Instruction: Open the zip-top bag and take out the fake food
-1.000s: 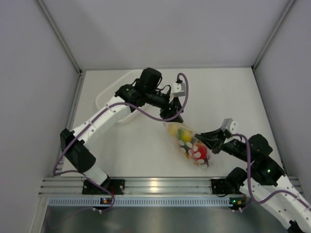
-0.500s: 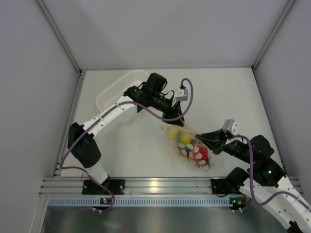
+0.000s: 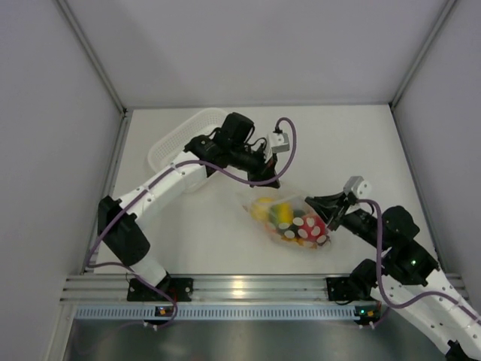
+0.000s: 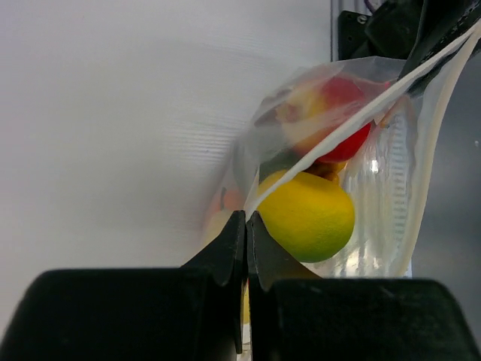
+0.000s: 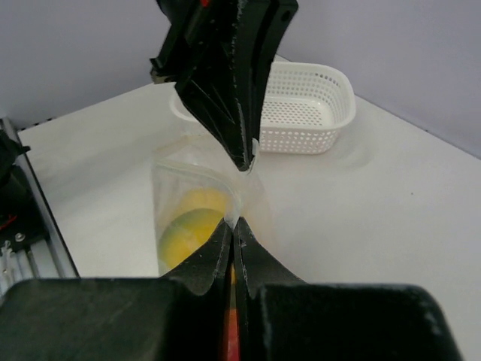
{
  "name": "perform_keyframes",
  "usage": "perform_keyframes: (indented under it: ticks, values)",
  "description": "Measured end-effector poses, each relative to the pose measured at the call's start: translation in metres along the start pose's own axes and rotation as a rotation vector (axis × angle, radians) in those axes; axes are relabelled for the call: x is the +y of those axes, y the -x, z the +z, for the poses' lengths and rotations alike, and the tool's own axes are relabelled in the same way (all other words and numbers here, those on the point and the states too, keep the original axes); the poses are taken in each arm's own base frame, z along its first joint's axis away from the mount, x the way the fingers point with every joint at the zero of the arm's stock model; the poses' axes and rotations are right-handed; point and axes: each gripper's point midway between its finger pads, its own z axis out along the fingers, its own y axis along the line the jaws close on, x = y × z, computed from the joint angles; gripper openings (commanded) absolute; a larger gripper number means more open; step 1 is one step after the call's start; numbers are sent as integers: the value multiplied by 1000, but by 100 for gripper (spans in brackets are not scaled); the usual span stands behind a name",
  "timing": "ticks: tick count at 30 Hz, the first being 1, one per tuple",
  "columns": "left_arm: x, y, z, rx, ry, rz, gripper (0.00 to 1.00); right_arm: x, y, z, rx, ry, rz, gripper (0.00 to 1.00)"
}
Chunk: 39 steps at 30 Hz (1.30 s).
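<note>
The clear zip-top bag (image 3: 289, 224) hangs stretched between my two grippers over the table's middle. Through its plastic the fake food shows: a red apple (image 3: 307, 228) and a yellow lemon (image 3: 264, 209). My left gripper (image 3: 269, 180) is shut on the bag's far top edge. In the left wrist view the left gripper (image 4: 246, 218) pinches the white zip strip, with the lemon (image 4: 308, 214) and the apple (image 4: 342, 113) just behind. My right gripper (image 3: 323, 214) is shut on the opposite edge. The right gripper (image 5: 232, 223) faces the left gripper (image 5: 244, 159) closely, the lemon (image 5: 188, 233) below.
A white perforated basket (image 3: 161, 154) stands at the back left, partly under my left arm; the basket (image 5: 308, 105) also shows behind the left fingers in the right wrist view. An aluminium rail (image 3: 240, 289) runs along the near edge. Grey walls enclose the table.
My left gripper came down onto the bag's far edge and shut on it. The bag already hung from the right gripper and has turned a little, now stretched between both grippers; the right gripper shifted slightly back.
</note>
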Motion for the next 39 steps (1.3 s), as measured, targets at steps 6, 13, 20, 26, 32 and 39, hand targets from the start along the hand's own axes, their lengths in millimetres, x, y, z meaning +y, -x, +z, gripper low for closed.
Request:
perform_keyframes:
  ticks: [6,13,20,26,32,39]
  values:
    - [23,4,-19,-9,246,-131,0,-29,-7,24,94,-126,7,7]
    - [48,-18,-45,-123,585,-390,0,-58,6,69,208,-199,-49,11]
    - [55,-21,-63,-313,800,-567,0,-90,16,94,259,-285,-13,28]
    - [49,-2,-68,-485,867,-656,0,-93,29,99,222,-344,169,50]
    - [54,-3,-63,-577,888,-731,0,-95,4,88,297,-440,323,62]
    - [53,-2,-57,-621,859,-765,0,-102,-37,83,406,-507,367,70]
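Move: Both hands already pinch the rim of the bag. From the left hand the bag's filled body lies about 11 cm back, 4 cm right and 10 cm below; the white basket is some 15 cm ahead, 30 cm left, 18 cm below. From the right hand that body is about 6 cm back, 6 cm left and 11 cm below, with the red fruit 9 cm back and 1 cm right, 11 cm below. Left swings its pinched rim forward-left, turning 70 degrees counter-clockwise, while right reaches 13 cm forward, opens, releasing the bag. ##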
